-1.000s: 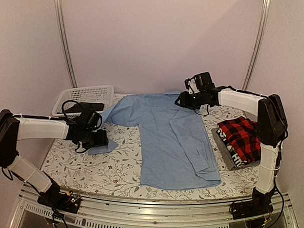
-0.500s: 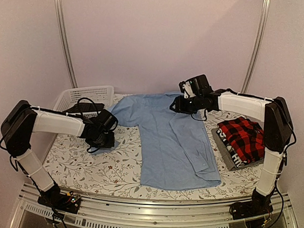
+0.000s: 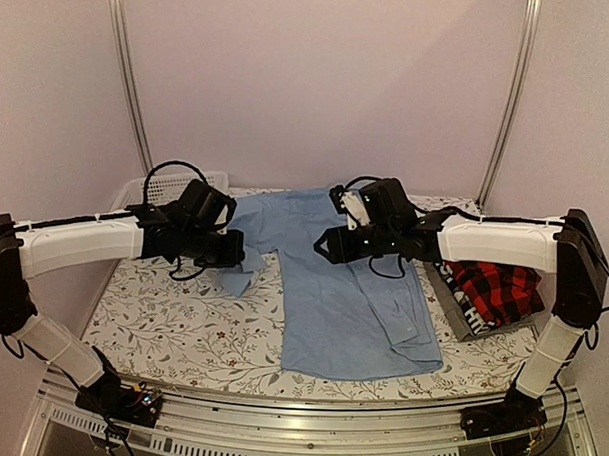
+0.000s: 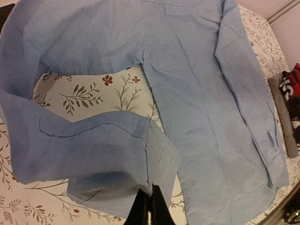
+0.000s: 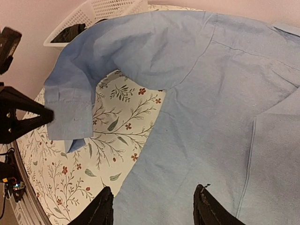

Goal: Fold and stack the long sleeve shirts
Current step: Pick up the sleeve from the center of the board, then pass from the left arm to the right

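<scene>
A light blue long sleeve shirt [image 3: 352, 310] lies spread flat in the middle of the table, collar at the far side. Its left sleeve [image 4: 84, 145] is lifted and curled over. My left gripper [image 3: 233, 256] is shut on the sleeve's cuff [image 4: 161, 164], holding it above the table beside the shirt body. My right gripper [image 3: 329, 247] hovers open over the shirt's upper left part, with nothing between its fingers [image 5: 105, 206]. At the right, a red-and-black plaid shirt [image 3: 498, 285] lies folded on a folded grey one [image 3: 450, 298].
A white lattice basket [image 3: 151, 188] stands at the back left corner with a dark item inside. The tablecloth [image 3: 171, 323] has a floral print. Metal frame posts [image 3: 129, 82] rise at the back on both sides.
My left gripper closed on the cuff and carried it up and right, toward the shirt body. My right arm left the collar, swung left and nearer over the shirt, and its jaws widened.
</scene>
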`<state>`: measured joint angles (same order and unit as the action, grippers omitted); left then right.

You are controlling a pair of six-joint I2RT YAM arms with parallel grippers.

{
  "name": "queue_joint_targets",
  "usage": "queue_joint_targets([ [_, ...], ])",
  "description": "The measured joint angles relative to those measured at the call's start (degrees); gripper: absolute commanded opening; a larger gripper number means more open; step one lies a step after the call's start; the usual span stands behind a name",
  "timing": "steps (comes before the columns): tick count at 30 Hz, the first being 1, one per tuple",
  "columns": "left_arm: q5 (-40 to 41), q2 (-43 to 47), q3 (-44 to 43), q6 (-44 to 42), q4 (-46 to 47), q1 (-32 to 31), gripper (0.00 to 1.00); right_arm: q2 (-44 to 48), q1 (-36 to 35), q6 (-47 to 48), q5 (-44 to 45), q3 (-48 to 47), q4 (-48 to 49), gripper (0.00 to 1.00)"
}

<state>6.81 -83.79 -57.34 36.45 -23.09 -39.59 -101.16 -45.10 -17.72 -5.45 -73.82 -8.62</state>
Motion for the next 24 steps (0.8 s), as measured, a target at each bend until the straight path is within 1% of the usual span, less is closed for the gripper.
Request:
queue_joint_targets([
  [4,-4.7,0.6,-2.7,-0.3,-0.4,0.0,0.0,1.7,-5.5,2.9,0.9,4.8,5.8,0.66],
  [6,-6.6,0.5,-3.6,-0.4,-1.0,0.0,0.0,1.9,-7.9,4.6,1.8,6.3,8.7,0.72],
  [8,-8.6,0.2,-4.7,-0.4,-1.8,0.0,0.0,1.9,-10.2,6.4,3.6,6.7,10.9,0.78],
  [14,-13.1,-0.6,-7.0,-0.4,-3.2,0.4,0.0,0.9,-15.0,12.7,9.4,5.6,17.0,0.87],
  [20,-16.6,-0.7,-7.5,-0.4,-3.7,1.2,0.0,-5.5,-16.6,17.7,13.3,0.2,19.6,0.89],
  [24,-18.4,-0.7,-7.5,-0.4,-4.0,1.9,0.0,-9.7,-17.0,20.0,14.9,-2.4,19.9,0.85],
])
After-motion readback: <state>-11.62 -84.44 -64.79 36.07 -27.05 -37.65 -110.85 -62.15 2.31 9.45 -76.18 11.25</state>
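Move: The sleeve's cuff hangs from the shut left fingers, its middle about 5 cm below, 2 cm right and 1 cm back of them. From the right hand, the cuff is some 16 cm left, 4 cm back and 8 cm lower. The shirt body lies about 15 cm beneath the right hand, 7 cm right and 3 cm back; the white basket is roughly 36 cm left of that hand, 22 cm ahead and 11 cm lower. Sweep the right gripper about 12 cm left towards the hanging cuff, first drawing back, then easing slightly forward, with a small rise and dip. Open its fingers wider on the way and tip them up nearly 30 degrees. Keep the sleeve pinched in the left gripper, carrying it about 4 cm up and as much to the right to meet the right hand. ##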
